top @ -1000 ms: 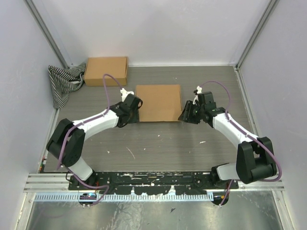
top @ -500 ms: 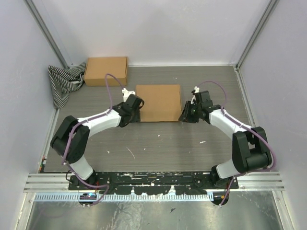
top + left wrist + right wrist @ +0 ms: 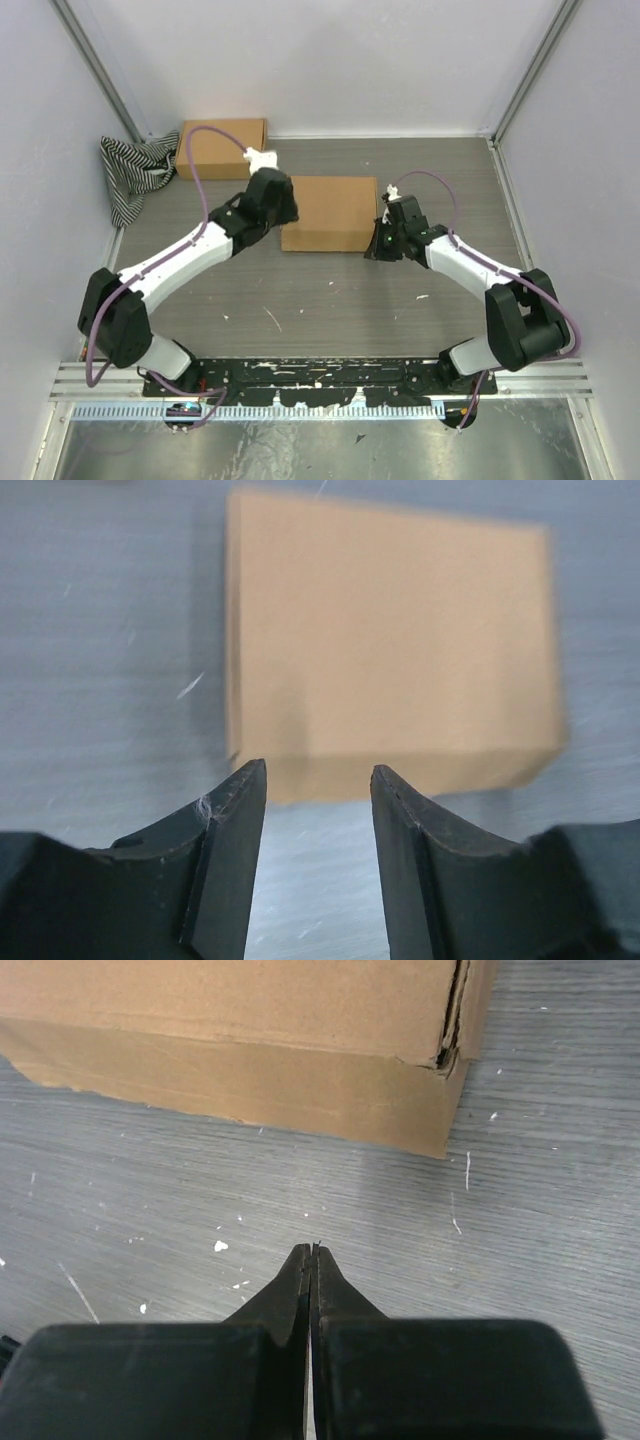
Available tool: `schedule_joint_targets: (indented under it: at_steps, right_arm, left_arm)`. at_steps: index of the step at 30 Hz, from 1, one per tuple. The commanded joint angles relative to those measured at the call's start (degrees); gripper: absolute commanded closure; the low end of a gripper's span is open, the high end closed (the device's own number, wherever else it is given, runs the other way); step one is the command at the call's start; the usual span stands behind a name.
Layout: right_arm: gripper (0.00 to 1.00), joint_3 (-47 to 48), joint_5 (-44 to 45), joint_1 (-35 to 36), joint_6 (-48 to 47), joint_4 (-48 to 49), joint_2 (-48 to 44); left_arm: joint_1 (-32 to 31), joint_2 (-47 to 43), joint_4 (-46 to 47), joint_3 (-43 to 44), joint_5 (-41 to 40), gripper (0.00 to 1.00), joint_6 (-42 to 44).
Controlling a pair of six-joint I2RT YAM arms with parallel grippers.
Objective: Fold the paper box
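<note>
The paper box [image 3: 330, 212] lies closed and flat in the middle of the table, a plain brown cardboard mailer. My left gripper [image 3: 284, 214] hangs raised over the box's left edge. In the left wrist view it [image 3: 318, 780] is open and empty, with the box [image 3: 390, 645] blurred below and beyond the fingertips. My right gripper [image 3: 372, 250] is low at the box's near right corner. In the right wrist view it [image 3: 313, 1250] is shut on nothing, a short way from the box's side wall [image 3: 250, 1085] and not touching it.
A second, fully formed brown cardboard box [image 3: 222, 148] stands at the back left. A black-and-white striped cloth [image 3: 135, 172] lies beside it against the left wall. Grey walls close in the table on three sides.
My left arm has lifted and swung back and right, from beside the box's left edge to above it. My right gripper has slid a little left and nearer along the box's right side.
</note>
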Motion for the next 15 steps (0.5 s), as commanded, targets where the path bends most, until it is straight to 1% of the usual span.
schedule_joint_targets:
  at_steps: [1,3,6,10,15]
  right_arm:
    - [0.99,-0.72,5.17,1.64,2.49,6.32,1.96]
    - [0.99,-0.63,7.17,2.48,3.3,8.68,4.26]
    - [0.99,-0.53,10.24,2.72,4.23,12.23,6.2]
    - [0.99,1.23,12.08,2.72,4.75,14.02,9.05]
    - [0.99,3.46,13.49,2.74,6.02,15.5,13.18]
  left_arm:
    - [0.05,8.17,4.55,9.32,6.16,0.46,4.65]
    - [0.04,14.83,5.44,14.8,8.9,0.46,5.92]
    - [0.04,22.85,7.59,19.95,12.48,0.47,5.77]
    - [0.0,28.84,10.12,22.81,15.06,0.47,4.95]
    - [-0.07,35.24,7.34,27.4,18.55,0.45,4.7]
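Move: The paper box lies with its middle about 9 cm ahead of my left hand, 10 cm to its right and 13 cm below. From my right hand that middle is some 10 cm ahead, 9 cm left and 5 cm down. The closed box stands roughly 26 cm ahead and 17 cm left of my left hand, with the striped cloth about 21 cm ahead and 37 cm left. I swing my half-open left hand about 11 cm right and 8 cm forward over the paper box, rising 4 cm first and then sinking about 12 cm to come close above the lid, turning slightly clockwise. Meanwhile my right hand, fingers kept shut, drops about 5 cm and pushes 3 cm forward, bringing its tips against the low front wall near the right corner. ##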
